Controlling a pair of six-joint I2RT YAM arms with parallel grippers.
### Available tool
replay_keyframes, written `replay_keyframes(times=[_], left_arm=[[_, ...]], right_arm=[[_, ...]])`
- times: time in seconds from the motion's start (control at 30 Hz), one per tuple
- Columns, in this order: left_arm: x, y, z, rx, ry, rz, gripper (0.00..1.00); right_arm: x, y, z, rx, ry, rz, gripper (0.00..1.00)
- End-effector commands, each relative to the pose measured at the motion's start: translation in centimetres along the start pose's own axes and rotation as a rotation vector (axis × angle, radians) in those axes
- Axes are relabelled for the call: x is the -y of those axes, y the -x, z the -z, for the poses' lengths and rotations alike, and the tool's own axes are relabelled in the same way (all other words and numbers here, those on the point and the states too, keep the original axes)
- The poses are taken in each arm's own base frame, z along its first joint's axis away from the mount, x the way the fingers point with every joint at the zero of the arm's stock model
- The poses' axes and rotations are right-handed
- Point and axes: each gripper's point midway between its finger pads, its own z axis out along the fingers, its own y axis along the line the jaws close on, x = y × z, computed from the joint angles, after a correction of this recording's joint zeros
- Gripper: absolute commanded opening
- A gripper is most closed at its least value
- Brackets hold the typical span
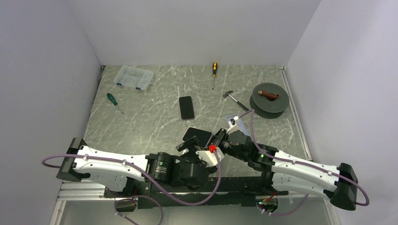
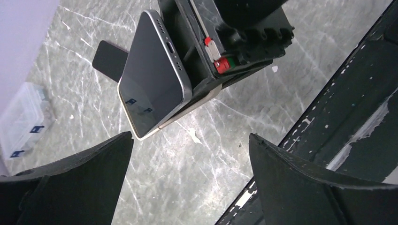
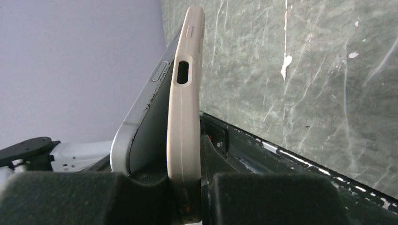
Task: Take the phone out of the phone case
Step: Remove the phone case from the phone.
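Note:
My right gripper is shut on the beige phone case, held edge-on above the table near the arms' bases. The silver-edged phone leans out of the case on its left side, with a wedge-shaped gap between them. In the left wrist view the phone shows its dark screen, with the case behind it. My left gripper stands wide open just below the phone's lower corner, with only table between its fingers. From above, the phone sits between my left gripper and my right gripper.
A second black phone lies flat mid-table. A clear plastic box and a green screwdriver are at the far left, an orange screwdriver at the back, and a hammer and a dark spool at the right.

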Motion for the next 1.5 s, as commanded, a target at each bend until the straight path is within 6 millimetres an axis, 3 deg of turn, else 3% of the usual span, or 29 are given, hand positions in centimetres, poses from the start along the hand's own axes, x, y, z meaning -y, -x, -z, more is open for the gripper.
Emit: replay_keyframes(times=[0.0, 0.23, 0.37, 0.63, 0.8, 1.13, 1.47], left_arm=[[-1.2, 2.2, 0.8, 0.071, 0.030, -0.028, 0.97], [-2.9, 2.8, 0.6, 0.124, -0.001, 0.100, 0.83], [-2.7, 2.6, 0.2, 0.146, -0.112, 0.177, 0.86], [-0.9, 1.8, -0.3, 0.105, -0.194, 0.097, 0.83], [-1.6, 1.6, -1.5, 0.061, -0.114, 0.073, 0.77], [-1.7, 1.8, -3.0, 0.042, -0.076, 0.037, 0.48], [-3.2, 1.3, -2.1, 0.076, -0.074, 0.098, 0.47]], right_arm=[[-4.7, 0.5, 1.5, -0.011, 0.137, -0.094, 0.00], [-4.8, 0.3, 1.9, -0.027, 0.139, -0.119, 0.00], [-4.7, 0.2, 1.7, -0.035, 0.137, -0.140, 0.00], [-4.6, 0.0, 1.1, -0.043, 0.107, -0.131, 0.00], [-4.7, -0.3, 0.6, -0.053, 0.108, -0.137, 0.00], [-4.5, -0.3, 0.8, -0.052, 0.103, -0.134, 0.00], [-4.1, -0.2, 0.6, -0.046, 0.109, -0.140, 0.00]])
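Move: The phone, its near end already standing out of the beige case, is about 7 cm ahead of the left hand, straight in line and some 5 cm lower; from the right hand it is about 3 cm ahead, 5 cm left and 1 cm lower. On the table, about 21 cm below the left hand, lie the small black phone, 31 cm ahead and 7 cm left, and the lavender case, 18 cm ahead and 20 cm right. The phone and case stay pinched in the right fingers, which tip down about 7 degrees with a drift of a centimetre or so. The left hand goes forward and up, draws back slightly, sinks about 4 cm, then lifts a little, ending roughly 3 cm forward, nearer the phone; its wide-open fingers close to about half, tips coming close to the phone's near edge; contact can't be made out. ##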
